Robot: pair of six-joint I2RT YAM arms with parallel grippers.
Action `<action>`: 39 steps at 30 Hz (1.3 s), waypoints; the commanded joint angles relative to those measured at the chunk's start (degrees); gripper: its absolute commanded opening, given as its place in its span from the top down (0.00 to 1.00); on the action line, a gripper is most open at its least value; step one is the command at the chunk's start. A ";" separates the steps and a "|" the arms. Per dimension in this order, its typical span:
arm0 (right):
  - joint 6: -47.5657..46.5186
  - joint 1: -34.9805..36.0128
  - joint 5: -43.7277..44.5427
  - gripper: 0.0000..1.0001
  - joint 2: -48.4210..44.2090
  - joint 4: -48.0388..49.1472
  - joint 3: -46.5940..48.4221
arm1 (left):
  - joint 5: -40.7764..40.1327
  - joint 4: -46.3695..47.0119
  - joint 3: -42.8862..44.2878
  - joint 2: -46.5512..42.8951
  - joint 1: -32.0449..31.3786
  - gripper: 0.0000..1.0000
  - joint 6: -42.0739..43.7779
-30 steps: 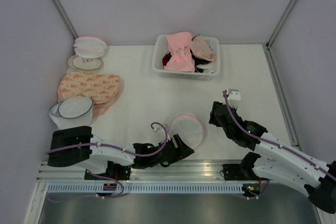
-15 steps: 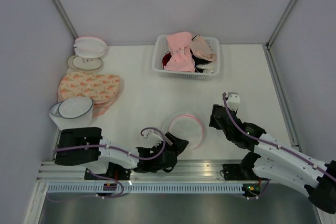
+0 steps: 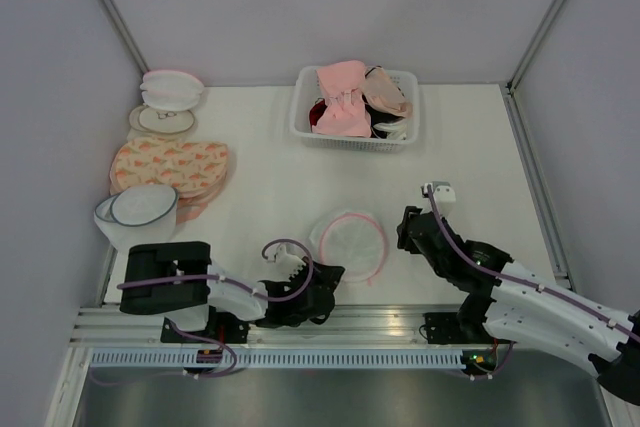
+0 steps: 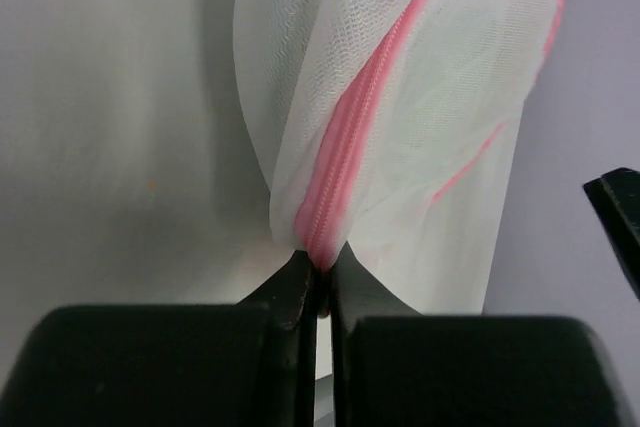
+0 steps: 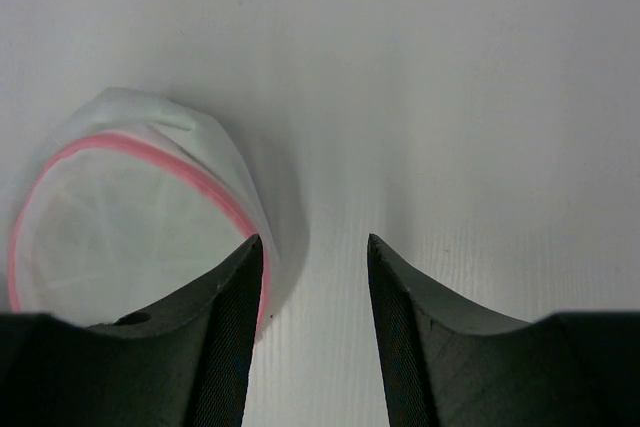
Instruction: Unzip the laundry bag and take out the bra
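Observation:
The laundry bag (image 3: 350, 244), a round white mesh dome with pink zipper trim, lies on the table between my two arms. My left gripper (image 3: 333, 274) is at its near-left edge, shut on the pink zipper trim (image 4: 322, 265). The bag (image 4: 400, 117) stretches away from the fingers. My right gripper (image 3: 404, 233) is open just right of the bag. In the right wrist view the bag (image 5: 120, 237) touches its left finger (image 5: 235, 317), and bare table lies between the jaws (image 5: 315, 252). The bra is hidden; only a pale tint shows through the mesh.
A white basket (image 3: 300, 130) with pink and beige bras stands at the back centre. Flat orange-patterned bags (image 3: 170, 165), a white mesh dome with a dark rim (image 3: 140, 207) and more round bags (image 3: 168, 92) lie along the left wall. A metal rail runs along the near edge.
My left gripper has drawn back to the left along the near edge, still holding the trim, and the bag shifted slightly with it. My right gripper came a little nearer the bag.

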 commanded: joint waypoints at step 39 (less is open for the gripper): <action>-3.49 19.03 -9.16 0.50 7.47 24.94 -2.09 | 12.16 -12.70 -2.88 -40.22 12.41 0.98 9.09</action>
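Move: My left hand already pinches the laundry bag's pink zipper edge low over the table; the bag's middle lies about 6 cm ahead and 3 cm right of that hand, with the loose pink zipper tail some 8 cm to its right and 2 cm back. From my open right hand, the tail is roughly 13 cm back, 7 cm left and 9 cm below; the bag's middle is about 5 cm back, 12 cm left and 9 cm below. Keeping the zipper edge pinched, I raise my left hand about 13 cm, easing a few centimetres forward and left partway, and roll its left side down. Meanwhile my right hand sweeps some 12 cm left and 8 cm back, turning about 30 degrees counter-clockwise, then dips and edges forward towards the zipper tail, fingers staying half open; I can't see it touch. ##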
